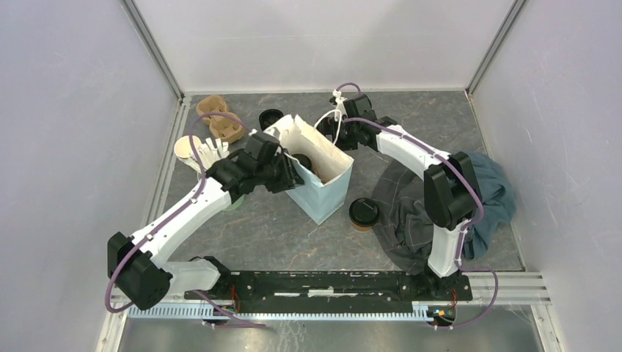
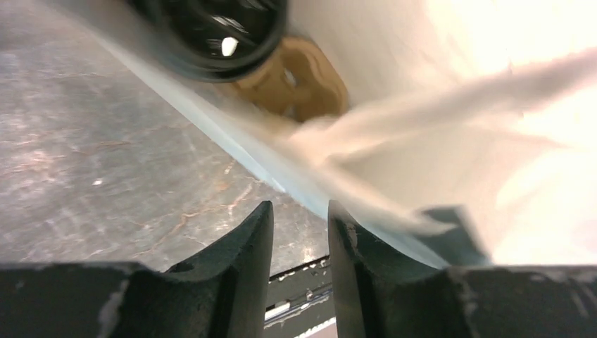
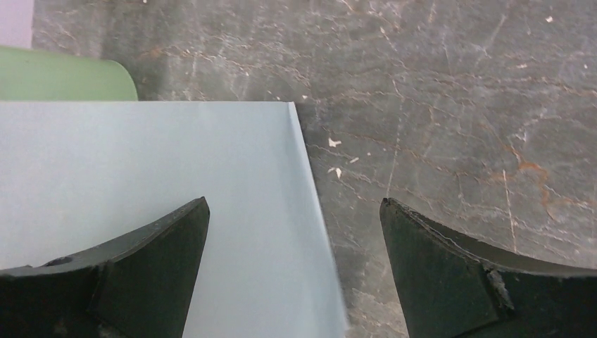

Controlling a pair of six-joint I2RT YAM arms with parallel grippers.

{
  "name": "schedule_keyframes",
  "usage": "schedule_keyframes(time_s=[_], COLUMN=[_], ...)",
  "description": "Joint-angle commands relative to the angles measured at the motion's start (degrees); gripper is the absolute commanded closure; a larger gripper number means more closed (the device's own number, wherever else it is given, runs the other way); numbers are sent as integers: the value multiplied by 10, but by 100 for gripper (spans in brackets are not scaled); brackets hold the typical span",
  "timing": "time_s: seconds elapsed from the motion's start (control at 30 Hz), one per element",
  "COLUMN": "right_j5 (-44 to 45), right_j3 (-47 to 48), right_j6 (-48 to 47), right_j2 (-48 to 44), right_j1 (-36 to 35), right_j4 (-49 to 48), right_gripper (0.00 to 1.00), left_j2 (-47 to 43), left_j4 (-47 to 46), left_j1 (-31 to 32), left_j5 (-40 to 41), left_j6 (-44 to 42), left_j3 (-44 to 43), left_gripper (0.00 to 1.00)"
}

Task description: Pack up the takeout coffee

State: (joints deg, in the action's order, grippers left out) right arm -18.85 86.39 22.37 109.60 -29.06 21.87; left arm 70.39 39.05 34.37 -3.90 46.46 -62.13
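Observation:
One takeout coffee (image 1: 363, 212), a brown paper cup with a black lid, stands on the table right of the light-blue paper bag (image 1: 326, 192). A second black-lidded cup (image 1: 303, 160) sits inside the bag; in the left wrist view its lid (image 2: 211, 32) lies next to a brown pulp piece (image 2: 303, 77). My left gripper (image 1: 292, 176) is at the bag's left rim. Its fingers (image 2: 243, 246) stand narrowly apart with nothing between them, and the bag's edge (image 2: 232, 151) runs just past the tips. My right gripper (image 1: 339, 139) hangs wide open over the bag's outer wall (image 3: 141, 183).
Brown pulp cup carriers (image 1: 220, 119) and loose black lids (image 1: 270, 117) lie at the back left. A cup of white sticks (image 1: 192, 152) stands left of the bag. A crumpled dark cloth (image 1: 455, 202) lies under the right arm. A green shape (image 3: 63, 74) shows beyond the bag.

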Motion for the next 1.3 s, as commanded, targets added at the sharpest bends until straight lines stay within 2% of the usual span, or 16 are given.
schedule_keyframes(time_s=[0.0,0.17,0.33,0.47,0.53,0.63,0.73,0.8,0.87,0.97,1.03,1.27], right_j5=[-42,-49,71,183,250,289,256,237,182,104,90,175], right_j3=[34,81,190,249,234,162,54,-9,-81,-163,-183,-178], right_j6=[28,-2,-93,-167,-187,-197,-182,-177,-161,-75,-30,80], right_j2=[13,32,41,27,-1,-69,-145,-201,-265,-327,-337,-330], right_j1=[-5,-4,9,17,20,28,45,49,48,42,21,-54], right_j4=[-51,-19,139,257,283,292,298,305,288,283,295,318], right_gripper=[2,2,2,2,2,2,2,2,2,2,2,2], left_j2=[10,-41,-150,-151,-124,-82,-33,-13,4,28,43,48], left_j4=[-53,1,95,226,293,352,342,318,275,227,211,175], left_j1=[68,104,104,103,102,90,24,-33,-92,-111,-113,-117], left_j5=[44,90,125,176,221,287,270,214,164,117,97,72], left_j6=[54,47,24,14,10,-6,-65,-99,-123,-139,-142,-147], left_j3=[-25,-17,-31,-145,-218,-308,-354,-360,-365,-369,-368,-343], left_gripper=[57,45,28,21,18,11,9,9,9,10,11,13])
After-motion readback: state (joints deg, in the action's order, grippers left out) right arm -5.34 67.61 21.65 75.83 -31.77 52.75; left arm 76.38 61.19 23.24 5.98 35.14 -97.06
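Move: The lidded coffee cup stands about 22 cm back and 10 cm to the right of the right hand, some 8 cm lower; the paper bag's middle is 10 cm back and 4 cm left of this hand, and the dark cloth 21 cm back, 25 cm right. From the left hand, the bag's middle lies 5 cm ahead, 6 cm right and 7 cm lower, while the green straw holder is level with it, 18 cm left. Rightward and slightly back, the left hand first pushes the bag's near-left side some 4 cm, then comes free, rises and swings left and forward with its fingers opening wide. After a small nudge left and forward at the bag's far side, the open right hand lifts, arcs right and sweeps back about 22 cm around the bag towards the standing coffee cup, fingers tilting more downward. ##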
